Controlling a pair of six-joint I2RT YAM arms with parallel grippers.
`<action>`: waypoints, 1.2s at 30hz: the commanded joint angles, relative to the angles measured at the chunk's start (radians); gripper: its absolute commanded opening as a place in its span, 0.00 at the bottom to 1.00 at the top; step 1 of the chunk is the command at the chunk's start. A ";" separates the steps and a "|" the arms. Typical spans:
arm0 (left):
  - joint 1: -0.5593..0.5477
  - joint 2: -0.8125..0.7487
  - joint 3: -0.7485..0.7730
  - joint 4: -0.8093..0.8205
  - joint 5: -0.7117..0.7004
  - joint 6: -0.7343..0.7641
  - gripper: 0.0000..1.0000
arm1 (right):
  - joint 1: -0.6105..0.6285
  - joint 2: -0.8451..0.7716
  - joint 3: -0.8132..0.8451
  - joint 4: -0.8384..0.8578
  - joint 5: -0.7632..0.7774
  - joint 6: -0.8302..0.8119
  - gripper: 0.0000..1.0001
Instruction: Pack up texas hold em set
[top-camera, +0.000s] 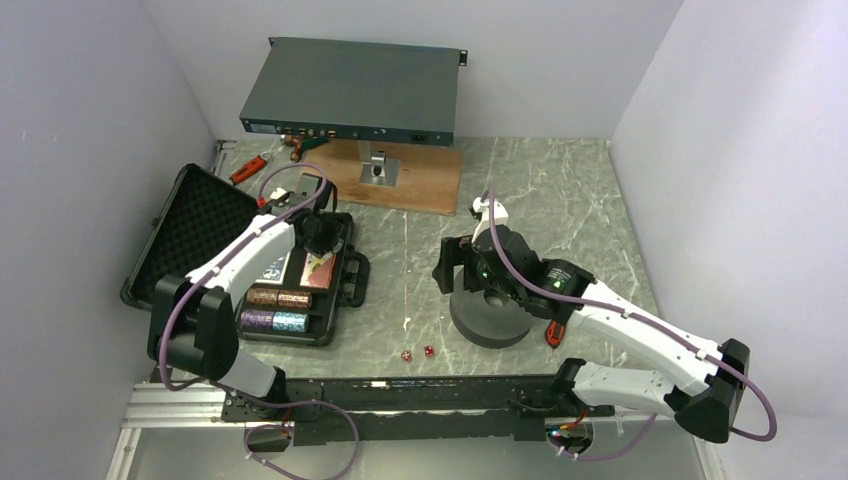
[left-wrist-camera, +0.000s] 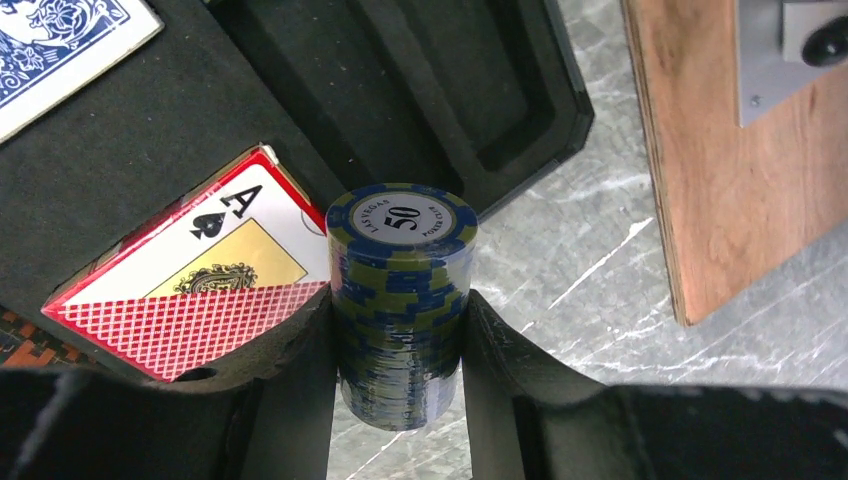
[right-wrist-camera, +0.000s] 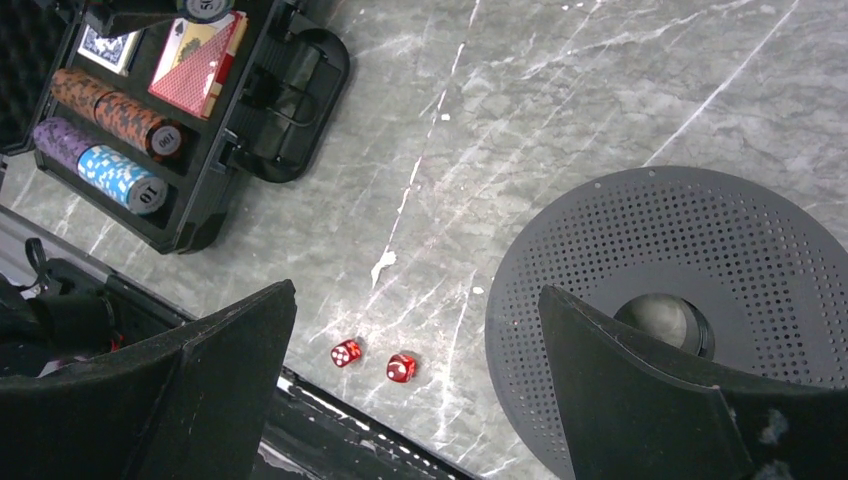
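The black briefcase (top-camera: 190, 235) lies open at the left, foam lid folded back. Its tray (right-wrist-camera: 215, 160) holds an orange-brown chip stack (right-wrist-camera: 120, 110), a purple one (right-wrist-camera: 58, 138) and a light blue one (right-wrist-camera: 120, 178). A red card deck box (left-wrist-camera: 190, 290) and a blue-backed deck (left-wrist-camera: 60, 40) lie in it too. My left gripper (left-wrist-camera: 400, 305) is shut on a blue and olive "50" chip stack (left-wrist-camera: 402, 250), held over the tray's far end beside empty slots (left-wrist-camera: 440, 90). Two small red dice (right-wrist-camera: 346, 352) (right-wrist-camera: 401, 367) lie on the table. My right gripper (right-wrist-camera: 415, 370) stands open in the air behind them.
A thick dark grey perforated ring (right-wrist-camera: 690, 260) sits right of the dice, under my right gripper's right finger. A wooden board (top-camera: 400, 175) with a metal stand carries a flat grey rack box (top-camera: 350, 90) at the back. Red-handled tools (top-camera: 248, 168) lie behind the case.
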 joint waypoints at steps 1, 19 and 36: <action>0.031 0.024 0.072 -0.005 0.034 -0.155 0.00 | -0.006 -0.032 -0.015 -0.002 0.003 0.018 0.95; 0.147 0.154 0.076 0.032 0.120 -0.260 0.03 | -0.006 -0.013 -0.046 0.000 0.005 0.020 0.95; 0.246 0.193 0.095 0.017 0.170 -0.237 0.49 | -0.006 0.036 -0.049 0.019 -0.006 0.009 0.96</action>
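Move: At the case's far trough, the empty right-hand half waits for the blue-and-yellow chip roll held in the left hand, about 4 cm ahead, 4 cm left and 5 cm below. The laid roll fills the trough 8 cm farther left; the red deck lies 3 cm back and 3 cm left of the hand. From the empty right hand, the red dice lie some 10 cm back, 3 and 8 cm left, 16 cm down; that trough half is 16 cm ahead, 30 cm left. Lowering the pinched chip roll about 4 cm while carrying it some 3 cm forward and 3 cm left, the left hand brings it past the red deck to the trough's free half. It turns about 15 degrees counter-clockwise and dips its left side about as much, creeping left at the end, grip kept. The right hand, wide open, sinks 3 cm towards the dice. ##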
